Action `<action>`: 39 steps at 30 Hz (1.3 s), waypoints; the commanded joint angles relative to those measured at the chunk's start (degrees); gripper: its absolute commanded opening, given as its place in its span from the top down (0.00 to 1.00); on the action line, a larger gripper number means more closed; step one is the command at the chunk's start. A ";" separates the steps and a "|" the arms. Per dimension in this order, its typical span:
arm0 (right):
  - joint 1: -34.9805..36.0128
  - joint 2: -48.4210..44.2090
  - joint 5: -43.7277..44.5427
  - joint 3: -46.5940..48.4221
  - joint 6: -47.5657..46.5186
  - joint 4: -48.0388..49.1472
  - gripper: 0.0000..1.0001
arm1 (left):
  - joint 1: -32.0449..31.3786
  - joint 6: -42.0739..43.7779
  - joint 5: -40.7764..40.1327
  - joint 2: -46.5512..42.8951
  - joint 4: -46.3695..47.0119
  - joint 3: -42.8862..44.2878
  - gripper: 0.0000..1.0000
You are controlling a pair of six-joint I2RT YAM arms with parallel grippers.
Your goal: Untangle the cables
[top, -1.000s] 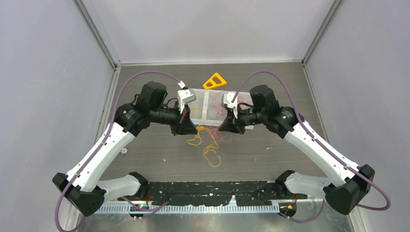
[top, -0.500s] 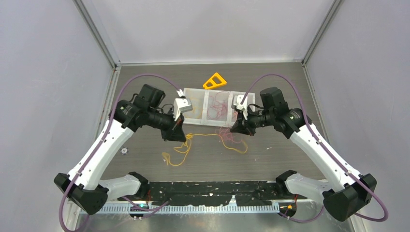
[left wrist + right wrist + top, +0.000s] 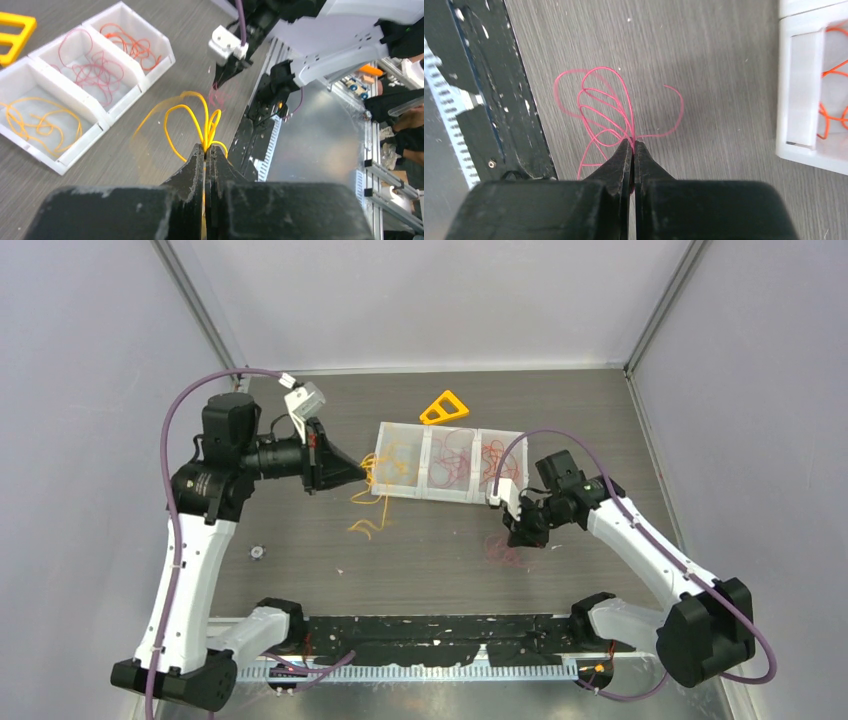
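Observation:
My left gripper (image 3: 357,476) is shut on a bundle of yellow cable (image 3: 200,117) and holds it raised beside the left end of the white three-compartment tray (image 3: 420,492); yellow loops (image 3: 366,523) hang below it. In the left wrist view the left gripper (image 3: 207,148) pinches the yellow loops at its tips. My right gripper (image 3: 516,536) is shut on a pink cable (image 3: 603,107), low over the table in front of the tray's right end; its loops (image 3: 503,555) lie on the wood. In the right wrist view the right gripper (image 3: 632,144) grips them.
The tray holds yellow cables (image 3: 42,122) in its left bin, pink-red ones (image 3: 95,70) in the middle, orange ones (image 3: 132,45) in the right. A yellow triangular frame (image 3: 444,407) lies behind the tray. A small screw-like part (image 3: 257,552) lies at left. A black rail (image 3: 440,630) runs along the near edge.
The arms pulled apart: the left gripper swung up and left with the yellow cable, the right gripper moved right and nearer with the pink cable. The two cables are now separate.

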 commanded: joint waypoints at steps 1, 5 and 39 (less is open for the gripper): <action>-0.24 -0.16 3.07 -2.31 -6.46 -0.77 0.95 | 2.74 -14.69 5.81 -1.60 14.61 -1.97 1.00; -0.53 -0.42 4.01 -4.15 -7.22 -0.41 0.94 | 5.70 -23.04 4.45 -1.98 23.83 -3.48 1.00; -2.01 -3.50 -2.86 10.93 8.81 -0.72 0.95 | 0.24 -13.04 -20.53 44.31 38.21 7.48 1.00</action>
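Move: Some 27 cm ahead of the left hand, about 3 cm to its right and 34 cm below lies the tray's yellow-cable compartment. The pink-cable compartment stands about 12 cm right of that one, and the yellow bracket some 13 cm beyond it and 10 cm to its right. From the right hand, the pink-cable compartment is about 26 cm ahead, 12 cm left and 8 cm below; the orange-cable compartment is straight ahead, just as far out. Carrying the pinched yellow cable forward some 25 cm towards its compartment, the left hand first lifts about 3 cm, then descends roughly 17 cm, its fingers swinging some 20 degrees counter-clockwise to point more forward. Still gripping the pink cable, the right hand dips about 3 cm, easing back and right, then rises about 7 cm while going forward towards the tray. Both grippers stay shut. ##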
